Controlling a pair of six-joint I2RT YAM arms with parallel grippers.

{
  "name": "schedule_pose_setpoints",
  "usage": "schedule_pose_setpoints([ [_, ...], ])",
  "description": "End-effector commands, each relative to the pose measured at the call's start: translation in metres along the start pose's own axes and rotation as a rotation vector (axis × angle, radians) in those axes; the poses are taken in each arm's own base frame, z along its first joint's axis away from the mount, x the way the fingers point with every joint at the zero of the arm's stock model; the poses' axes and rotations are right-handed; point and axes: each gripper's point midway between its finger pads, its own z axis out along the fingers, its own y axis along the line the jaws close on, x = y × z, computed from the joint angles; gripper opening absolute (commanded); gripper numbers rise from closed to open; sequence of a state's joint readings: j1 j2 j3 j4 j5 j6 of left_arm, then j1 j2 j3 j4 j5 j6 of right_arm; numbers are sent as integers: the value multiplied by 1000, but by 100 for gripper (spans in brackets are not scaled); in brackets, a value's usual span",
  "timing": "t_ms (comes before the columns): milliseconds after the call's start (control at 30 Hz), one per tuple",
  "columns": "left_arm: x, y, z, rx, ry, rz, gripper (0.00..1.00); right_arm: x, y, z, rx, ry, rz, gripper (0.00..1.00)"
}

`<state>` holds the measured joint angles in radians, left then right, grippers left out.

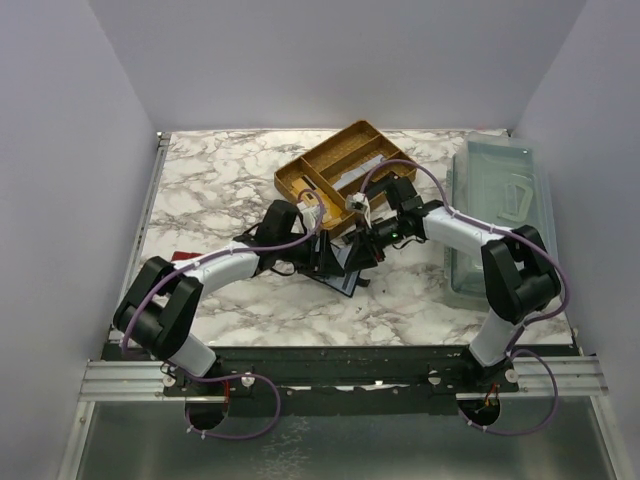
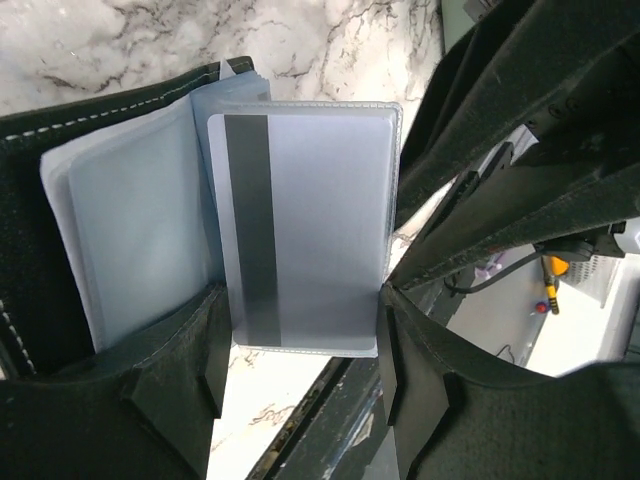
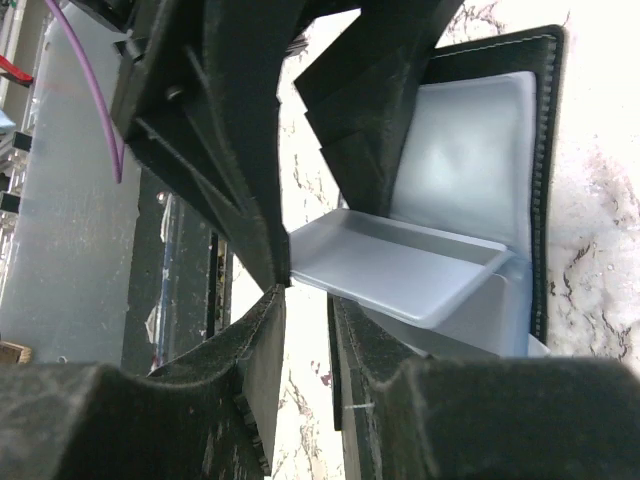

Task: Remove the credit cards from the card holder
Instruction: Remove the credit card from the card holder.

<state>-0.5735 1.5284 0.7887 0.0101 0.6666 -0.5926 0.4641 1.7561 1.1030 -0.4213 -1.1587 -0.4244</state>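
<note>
The black card holder (image 2: pixel 60 130) lies open on the marble table (image 1: pixel 220 190) between both arms, its clear sleeves fanned out. One sleeve stands up with a pale grey-blue credit card (image 2: pixel 320 220) inside, dark stripe showing. My left gripper (image 2: pixel 305 350) is shut across this sleeve's width, a finger pressing each side edge near the bottom. My right gripper (image 3: pixel 308 320) is open with a narrow gap and nothing between its fingers. Its tips sit just below the corner of the raised sleeve (image 3: pixel 400 265), right beside the left gripper's fingers (image 3: pixel 240 150). The holder's cover (image 3: pixel 548 150) lies behind.
An orange compartment tray (image 1: pixel 335 170) sits just behind the grippers. A clear plastic bin (image 1: pixel 500 220) stands along the table's right side. The black frame rail (image 1: pixel 340 365) runs along the near edge, in front of the holder (image 1: pixel 342 272).
</note>
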Motion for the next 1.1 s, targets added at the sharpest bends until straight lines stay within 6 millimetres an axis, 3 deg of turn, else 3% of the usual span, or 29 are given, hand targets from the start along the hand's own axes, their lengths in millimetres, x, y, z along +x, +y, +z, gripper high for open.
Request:
schedule_pose_setpoints([
  [0,-19,-5,-10,12,-30,107,42,-16,18,-6,-28,-23,-53,30],
  [133,-28,-3,-18,6,-68,106,42,-21,13,-12,4,-52,-13,32],
  [200,-29,-2,-17,8,-73,85,42,-22,10,-14,20,-76,25,44],
  [267,-28,5,-14,-7,-67,37,40,-21,4,-13,55,-90,66,50],
  [367,-33,18,-13,-29,-72,-47,34,-18,-9,-12,112,-96,136,51],
  [467,-38,18,-15,-8,-96,-75,33,-15,-25,-8,167,-110,248,51],
  [800,-33,-12,-14,205,-77,-91,34,-18,-42,1,206,-244,527,52],
  [933,-33,-18,-14,225,-85,-79,34,-24,-33,-1,174,-257,498,52],
  [1067,-34,-17,-14,220,-89,-87,33,-26,-13,-5,53,-195,287,52],
])
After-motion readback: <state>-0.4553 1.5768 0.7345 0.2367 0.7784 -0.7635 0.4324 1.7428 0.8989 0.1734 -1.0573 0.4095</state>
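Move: The card in its clear sleeve stands between the left fingertips, its middle about 2 cm to the right of the left hand and 2 cm above; from the right hand it is some 2 cm to the left and 1 cm ahead, level. The holder's open cover hangs about 3 cm ahead of and 3 cm below the left hand, 1 cm to its right. On the table, some 12 cm below that hand, the black clamp lies 8 cm ahead and 6 cm right. The left fingers keep the card's sleeve gripped by its two side edges and carry the holder about 3 cm forward, first also to the left, partly returning as the hand tilts its left side down. Beside the sleeve's free end, the right hand rises, opens wider, then works forward and down, rolling and swinging clockwise, some 30 degrees in all; whether it touches the sleeve can't be seen. ##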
